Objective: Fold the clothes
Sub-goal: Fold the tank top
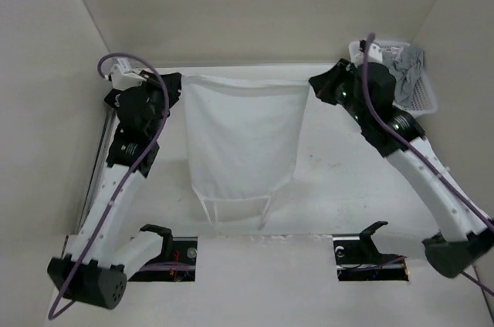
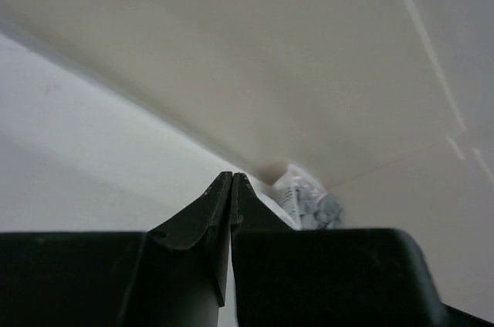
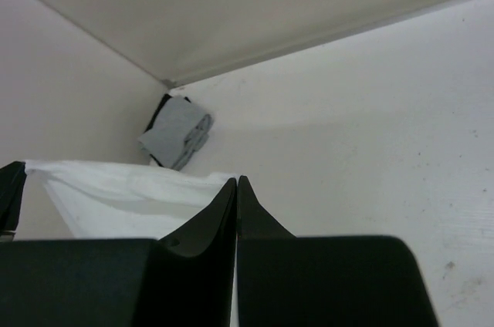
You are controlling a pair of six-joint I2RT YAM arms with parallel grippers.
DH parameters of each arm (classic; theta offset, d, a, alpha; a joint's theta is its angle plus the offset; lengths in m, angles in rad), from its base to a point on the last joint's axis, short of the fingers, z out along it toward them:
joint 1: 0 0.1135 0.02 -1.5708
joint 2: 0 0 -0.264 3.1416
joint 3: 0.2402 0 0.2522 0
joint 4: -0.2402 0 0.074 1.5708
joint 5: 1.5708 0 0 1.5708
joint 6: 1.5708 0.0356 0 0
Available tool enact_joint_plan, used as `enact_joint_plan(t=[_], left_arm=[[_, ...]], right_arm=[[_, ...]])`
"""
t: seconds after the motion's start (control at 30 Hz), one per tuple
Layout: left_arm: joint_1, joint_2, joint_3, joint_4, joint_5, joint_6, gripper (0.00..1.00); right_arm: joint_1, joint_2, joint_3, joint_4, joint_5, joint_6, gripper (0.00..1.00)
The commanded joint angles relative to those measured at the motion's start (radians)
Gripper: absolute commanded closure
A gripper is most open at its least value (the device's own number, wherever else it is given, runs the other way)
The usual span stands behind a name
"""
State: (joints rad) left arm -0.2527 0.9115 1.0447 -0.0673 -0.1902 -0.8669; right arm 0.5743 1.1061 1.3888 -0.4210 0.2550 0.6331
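Note:
The clothes, a plain white sleeveless top (image 1: 243, 138), are stretched out between both grippers, with the wide edge toward the back wall. The narrow straps (image 1: 231, 211) trail near the table's front edge. My left gripper (image 1: 177, 86) is shut on the top's back left corner. In the left wrist view the gripper (image 2: 232, 176) has its jaws pressed together, with a sliver of white cloth between them. My right gripper (image 1: 314, 84) is shut on the back right corner. The right wrist view shows that gripper (image 3: 236, 180) closed, with the white top (image 3: 123, 196) spreading to its left.
A white basket (image 1: 427, 100) holding grey garments (image 1: 407, 69) stands at the back right corner, beside the right arm. In the right wrist view, folded grey garments (image 3: 179, 136) lie on a black cloth (image 3: 157, 120) by the far wall. White walls enclose the table on three sides.

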Motion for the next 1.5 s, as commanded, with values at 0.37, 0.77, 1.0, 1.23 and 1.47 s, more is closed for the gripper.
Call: enact_joint_plan(t=[0.37, 0.77, 1.0, 1.23, 1.47], left_arm=[[0.122, 0.236, 0.246, 0.123, 0.118, -0.049, 1.00], [0.095, -0.034, -0.415, 0.186, 0.106, -0.098, 1.00], [0.099, -0.399, -0.718, -0.099, 0.162, -0.061, 1.00], [-0.007, -0.675, -0.788, -0.443, 0.172, -0.159, 0.99], [-0.104, -0.715, -0.769, -0.499, -0.012, -0.210, 0.98]], right_arm=[[-0.199, 0.315, 0.408, 0.048, -0.313, -0.023, 0.97], [-0.138, 0.060, -0.454, 0.342, -0.296, 0.074, 0.97], [0.012, -0.087, -0.922, 0.467, -0.238, 0.184, 0.97], [0.241, -0.372, -1.103, 0.279, -0.139, 0.359, 0.97], [0.339, -0.436, -1.088, 0.171, -0.095, 0.422, 0.96]])
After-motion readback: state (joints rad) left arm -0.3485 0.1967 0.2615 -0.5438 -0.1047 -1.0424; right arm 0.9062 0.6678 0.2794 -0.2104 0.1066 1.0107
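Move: Both hands already hold the tank top stretched by its hem, its body trailing down and back. The strip of near table between them is about 17 cm back, 15 cm right and 38 cm below the left hand, and 16 cm back, 16 cm left and 38 cm below the right. The folded pile is roughly 15 cm ahead, 17 cm left and 36 cm below the left hand; the basket is some 20 cm ahead, 27 cm right and 32 cm below the right hand. Both hands, keeping the hem pinched, swing about 10 cm forward, then down some 30 cm and back. ##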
